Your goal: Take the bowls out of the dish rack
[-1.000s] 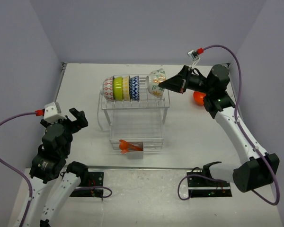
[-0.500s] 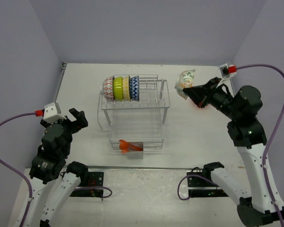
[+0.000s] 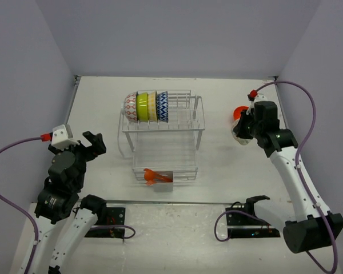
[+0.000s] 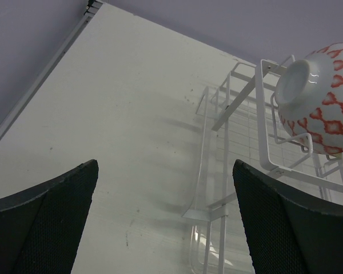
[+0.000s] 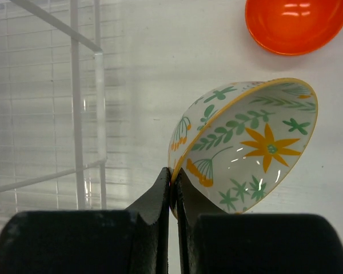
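Observation:
The white wire dish rack [image 3: 163, 137] stands mid-table. On its upper shelf, four bowls stand on edge in a row: red-patterned [image 3: 130, 107], lime green [image 3: 142, 106], cream-yellow [image 3: 151, 106] and blue-patterned [image 3: 162, 106]. My right gripper [image 5: 174, 174] is shut on the rim of the white floral bowl [image 5: 246, 148] and holds it tilted, low over the table to the right of the rack. The plain orange bowl [image 5: 297, 23] sits on the table just beyond it. My left gripper [image 4: 164, 171] is open and empty, left of the rack, and faces the red-patterned bowl [image 4: 323, 97].
Orange utensils [image 3: 154, 176] lie in the rack's small front holder. The rack's wire side [image 5: 74, 97] is to the left of the held bowl. The right arm [image 3: 268, 128] partly covers the orange bowl [image 3: 238, 113] from above. Walls close in the table on three sides.
My right arm has carried the floral bowl off the right end of the rack's upper shelf, rightward and down, to beside the orange bowl. The left arm has not moved.

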Controlling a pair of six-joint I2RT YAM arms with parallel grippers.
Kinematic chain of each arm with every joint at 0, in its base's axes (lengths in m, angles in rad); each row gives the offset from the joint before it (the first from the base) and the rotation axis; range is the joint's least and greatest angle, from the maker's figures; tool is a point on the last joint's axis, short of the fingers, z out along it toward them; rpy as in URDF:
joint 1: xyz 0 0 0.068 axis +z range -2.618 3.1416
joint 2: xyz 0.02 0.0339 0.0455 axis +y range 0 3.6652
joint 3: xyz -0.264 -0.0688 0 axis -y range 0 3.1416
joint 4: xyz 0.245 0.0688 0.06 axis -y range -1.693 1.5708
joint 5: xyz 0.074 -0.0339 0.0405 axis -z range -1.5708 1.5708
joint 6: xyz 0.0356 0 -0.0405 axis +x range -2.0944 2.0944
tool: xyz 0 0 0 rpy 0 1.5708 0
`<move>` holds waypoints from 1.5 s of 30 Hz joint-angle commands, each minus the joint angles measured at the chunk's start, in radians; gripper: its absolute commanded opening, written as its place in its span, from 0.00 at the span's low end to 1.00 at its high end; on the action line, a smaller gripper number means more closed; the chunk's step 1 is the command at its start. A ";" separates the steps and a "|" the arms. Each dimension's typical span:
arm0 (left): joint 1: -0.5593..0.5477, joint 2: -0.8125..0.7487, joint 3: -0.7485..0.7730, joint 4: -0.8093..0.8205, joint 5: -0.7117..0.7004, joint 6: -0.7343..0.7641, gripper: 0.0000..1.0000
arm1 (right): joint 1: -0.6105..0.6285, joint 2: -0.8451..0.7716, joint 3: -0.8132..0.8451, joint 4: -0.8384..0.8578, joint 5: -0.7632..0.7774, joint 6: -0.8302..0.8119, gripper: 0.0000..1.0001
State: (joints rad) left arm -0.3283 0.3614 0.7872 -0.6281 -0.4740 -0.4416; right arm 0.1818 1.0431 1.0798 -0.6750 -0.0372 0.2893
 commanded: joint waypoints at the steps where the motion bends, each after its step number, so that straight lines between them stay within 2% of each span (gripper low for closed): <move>1: 0.005 -0.013 -0.006 0.044 0.014 0.021 1.00 | -0.001 -0.049 0.028 0.032 0.059 -0.016 0.00; 9: 0.005 -0.015 -0.006 0.048 0.017 0.023 1.00 | 0.004 0.098 0.040 -0.090 0.189 -0.026 0.00; 15: 0.005 -0.015 -0.008 0.051 0.026 0.026 1.00 | 0.013 0.190 -0.027 -0.043 0.276 -0.001 0.00; 21: 0.005 -0.018 -0.006 0.051 0.031 0.027 1.00 | 0.018 0.362 -0.018 -0.069 0.370 0.024 0.00; 35: 0.002 -0.042 -0.008 0.050 0.025 0.026 1.00 | 0.054 0.540 -0.040 -0.035 0.356 0.039 0.00; 36: 0.002 -0.042 -0.008 0.048 0.023 0.026 1.00 | 0.056 0.544 -0.035 -0.043 0.365 0.042 0.03; 39: 0.000 -0.044 -0.009 0.051 0.025 0.026 1.00 | 0.065 0.545 -0.031 -0.063 0.379 0.054 0.28; 42: -0.002 -0.041 -0.009 0.050 0.025 0.026 1.00 | 0.079 0.505 -0.021 -0.075 0.375 0.060 0.38; 45: -0.002 -0.039 -0.008 0.050 0.025 0.026 1.00 | 0.085 0.447 0.005 -0.098 0.370 0.060 0.41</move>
State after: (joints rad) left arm -0.3286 0.3244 0.7872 -0.6151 -0.4515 -0.4274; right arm 0.2577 1.5654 1.0321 -0.7513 0.3229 0.3302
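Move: The flower-patterned bowl hangs by its rim in the right fingers; its landing spot, bare table before the orange bowl, is about 10 cm to the hand's right, 1 cm back and 20 cm below. The orange bowl stands some 15 cm ahead, 11 cm to the right and 20 cm below; the dish rack's middle is roughly 25 cm left, 4 cm ahead and 12 cm lower. From the left hand the landing spot lies about 61 cm right, 8 cm ahead and 25 cm below. The flower-patterned bowl, still pinched by its rim, is lowered about 17 cm by the right arm to bare table on the near side of the orange bowl, drifting some 5 cm to the right on the way and slowing near the bottom. The hand tips its fingers down by roughly 30 degrees and turns a little clockwise, then the fingers part about a third of the way and let go, staying astride the rim. ##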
